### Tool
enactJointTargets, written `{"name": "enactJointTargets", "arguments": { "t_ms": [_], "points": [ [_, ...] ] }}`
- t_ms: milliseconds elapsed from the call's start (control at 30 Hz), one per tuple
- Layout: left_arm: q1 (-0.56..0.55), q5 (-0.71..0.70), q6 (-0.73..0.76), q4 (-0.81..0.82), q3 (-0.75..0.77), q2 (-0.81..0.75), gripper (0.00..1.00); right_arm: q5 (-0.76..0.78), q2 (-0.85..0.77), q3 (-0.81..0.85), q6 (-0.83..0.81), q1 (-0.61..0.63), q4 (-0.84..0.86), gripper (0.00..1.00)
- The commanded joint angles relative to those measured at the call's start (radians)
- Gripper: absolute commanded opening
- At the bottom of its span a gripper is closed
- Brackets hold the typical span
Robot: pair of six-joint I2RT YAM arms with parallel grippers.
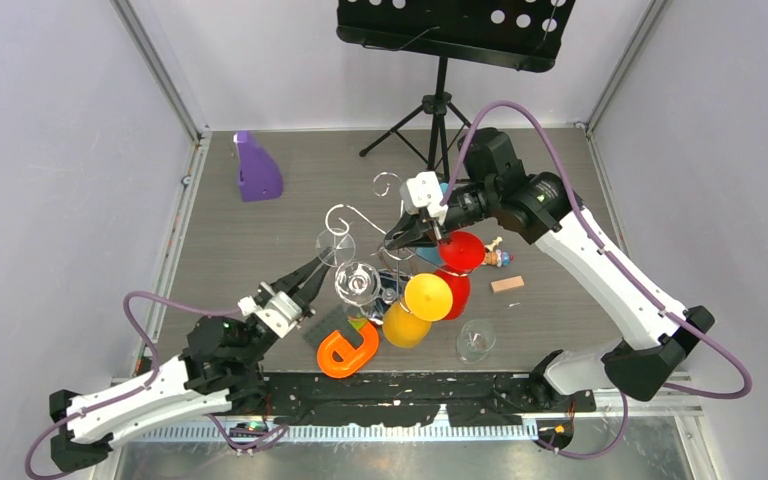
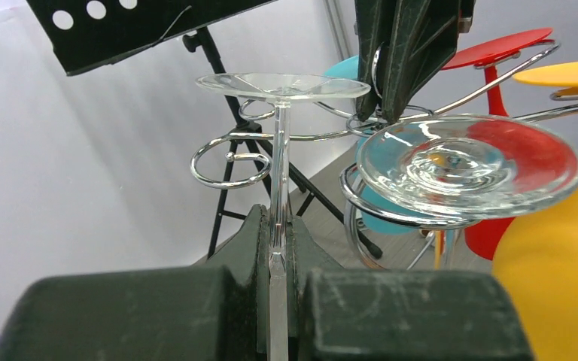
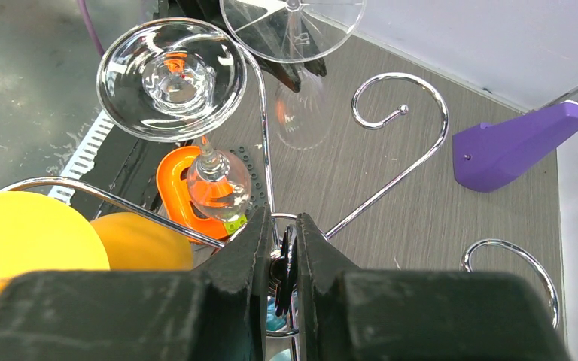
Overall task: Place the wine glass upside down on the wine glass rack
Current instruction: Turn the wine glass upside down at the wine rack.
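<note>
My left gripper (image 1: 312,275) (image 2: 278,218) is shut on the thin stem of a clear wine glass (image 2: 279,150). The glass is upside down, its round foot (image 1: 335,247) uppermost and its bowl (image 3: 301,113) below. It hangs just beside an empty curled arm (image 3: 399,113) of the chrome wine glass rack (image 1: 360,215), left of the rack's middle. My right gripper (image 1: 397,240) (image 3: 282,226) is shut on the hub at the top of the rack's post. Another clear glass (image 3: 171,79) (image 2: 470,164) hangs upside down in a neighbouring arm.
Red (image 1: 460,250), yellow (image 1: 428,296) and blue (image 1: 405,326) glasses hang on the rack's right side. A clear glass (image 1: 476,340) stands on the table at front right. An orange piece (image 1: 346,352), a purple block (image 1: 256,168) and a black music stand (image 1: 440,110) are nearby.
</note>
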Motion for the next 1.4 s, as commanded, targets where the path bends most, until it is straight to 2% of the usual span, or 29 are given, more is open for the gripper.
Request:
{"name": "enactJointTargets", "arguments": {
  "t_ms": [0, 233, 467, 633, 800, 1067, 1367],
  "points": [
    [0.058, 0.068, 0.027, 0.072, 0.041, 0.018, 0.0, 0.032, -0.026, -0.021, -0.043, -0.006, -0.044, 0.05],
    [0.238, 0.28, -0.108, 0.008, 0.068, 0.061, 0.0, 0.038, -0.042, -0.035, -0.037, -0.006, -0.032, 0.05],
    [0.276, 0.403, -0.134, -0.059, 0.112, 0.111, 0.0, 0.041, -0.042, -0.045, -0.031, -0.007, -0.024, 0.06],
    [0.295, 0.452, -0.157, -0.045, 0.112, 0.154, 0.0, 0.041, -0.043, -0.045, -0.027, -0.006, -0.023, 0.05],
    [0.365, 0.532, -0.198, -0.033, 0.127, 0.211, 0.0, 0.041, -0.048, -0.047, -0.027, -0.006, -0.024, 0.05],
    [0.459, 0.52, -0.272, 0.092, 0.113, 0.266, 0.0, 0.046, -0.053, -0.057, -0.026, -0.006, -0.017, 0.05],
    [0.564, 0.531, -0.438, 0.249, 0.062, 0.303, 0.0, 0.072, -0.061, -0.068, -0.021, -0.006, -0.008, 0.05]
  ]
}}
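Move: The left hand holds the clear wine glass upside down by its stem; the rack's empty ring lies about 8 cm ahead, 3 cm to its right and 2 cm higher. A clear glass already hanging stands some 4 cm back and 6 cm right of this hand, the rack hub about 5 cm ahead and 14 cm right. From the right hand, which grips the rack near its hub, the empty ring is roughly 4 cm ahead and 10 cm left, about level. Left hand carries the gripped glass about 7 cm forward to the empty ring, dipping, while right steadies the rack. ##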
